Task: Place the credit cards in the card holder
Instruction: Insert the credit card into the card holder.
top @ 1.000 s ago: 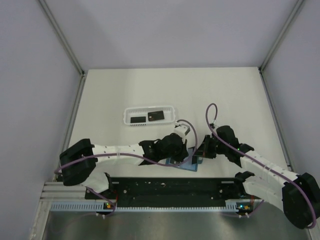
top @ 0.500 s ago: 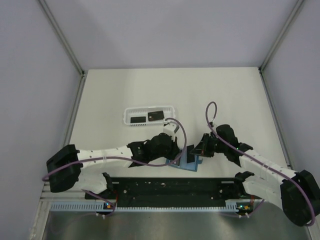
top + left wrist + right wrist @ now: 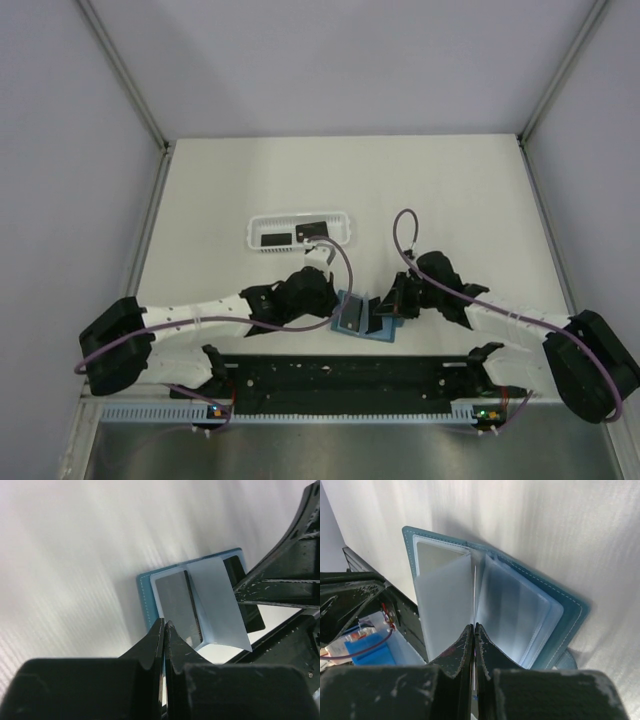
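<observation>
The teal card holder (image 3: 378, 335) lies open near the table's front edge. A black credit card (image 3: 353, 313) sits in its left clear pocket (image 3: 175, 602). My left gripper (image 3: 338, 301) is shut, its tips (image 3: 164, 624) at that pocket's near edge; nothing shows held between them. My right gripper (image 3: 386, 305) is shut on another black credit card at the card holder (image 3: 560, 605) and holds it upright (image 3: 215, 600). Two more credit cards (image 3: 275, 238) (image 3: 313, 231) lie in the white basket.
The white basket tray (image 3: 254, 226) stands just behind the left arm. The black base rail (image 3: 340, 375) of the arms runs right in front of the card holder. Both wrists crowd over the holder.
My left gripper has drawn back to the left off the card holder, uncovering the card in its pocket. My right gripper has shifted slightly left with its black card.
</observation>
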### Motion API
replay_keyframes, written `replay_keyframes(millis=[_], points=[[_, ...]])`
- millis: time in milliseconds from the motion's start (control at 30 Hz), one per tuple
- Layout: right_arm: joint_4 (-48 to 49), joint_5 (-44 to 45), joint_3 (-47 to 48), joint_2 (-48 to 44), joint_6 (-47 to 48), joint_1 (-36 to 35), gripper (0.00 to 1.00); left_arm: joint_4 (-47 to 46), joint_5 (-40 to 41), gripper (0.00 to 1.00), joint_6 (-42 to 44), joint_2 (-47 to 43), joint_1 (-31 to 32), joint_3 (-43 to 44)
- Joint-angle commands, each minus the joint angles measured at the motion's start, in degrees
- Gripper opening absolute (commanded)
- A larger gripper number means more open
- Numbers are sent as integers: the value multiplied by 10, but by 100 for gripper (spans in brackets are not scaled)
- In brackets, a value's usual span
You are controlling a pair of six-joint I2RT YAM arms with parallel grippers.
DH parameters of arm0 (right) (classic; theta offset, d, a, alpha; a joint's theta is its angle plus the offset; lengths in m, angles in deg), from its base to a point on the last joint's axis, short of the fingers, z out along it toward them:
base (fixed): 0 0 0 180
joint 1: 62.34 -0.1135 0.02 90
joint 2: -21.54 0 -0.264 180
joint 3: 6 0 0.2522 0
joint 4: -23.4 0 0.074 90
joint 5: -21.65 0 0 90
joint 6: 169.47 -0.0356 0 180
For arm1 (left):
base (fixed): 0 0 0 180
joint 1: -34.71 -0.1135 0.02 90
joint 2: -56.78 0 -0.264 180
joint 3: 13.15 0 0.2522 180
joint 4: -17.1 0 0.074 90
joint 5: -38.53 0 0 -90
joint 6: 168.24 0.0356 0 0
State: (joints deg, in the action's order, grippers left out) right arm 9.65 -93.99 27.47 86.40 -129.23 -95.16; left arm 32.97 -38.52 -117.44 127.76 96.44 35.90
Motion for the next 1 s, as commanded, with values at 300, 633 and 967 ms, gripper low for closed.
replay_keyframes(millis=[300,633,967], points=[[39,37,41,12,-18,-38,0,14,1,0,3,68,-12,6],[65,32,47,42,-28,-58,0,4,-20,0,-8,98,-11,-7],[81,43,48,69,-35,-74,0,-5,-25,0,-18,95,-5,-22]])
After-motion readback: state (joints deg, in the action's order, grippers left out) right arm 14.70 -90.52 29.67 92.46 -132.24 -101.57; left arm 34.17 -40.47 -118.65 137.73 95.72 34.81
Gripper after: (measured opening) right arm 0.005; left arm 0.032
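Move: The black card is already in my right fingers; the card holder lies open, its middle about 4 cm to their left, 1 cm back and 3 cm below, and its raised clear leaf some 4 cm left, level fore and aft. For my shut left hand, the holder's left edge is about 2 cm left, 1 cm back and 7 cm down. The grey card in the left pocket lies roughly 2 cm right of that hand, 1 cm back and 7 cm below. My right hand keeps its pinch on the black card and slides it left, about 3 cm and almost level, against the clear leaf and across the holder's fold. Meanwhile I bring my left hand, fingers shut, down some 6.5 cm and slightly left, tilting it about 10 degrees, until its tips come to rest on the holder's left edge. ##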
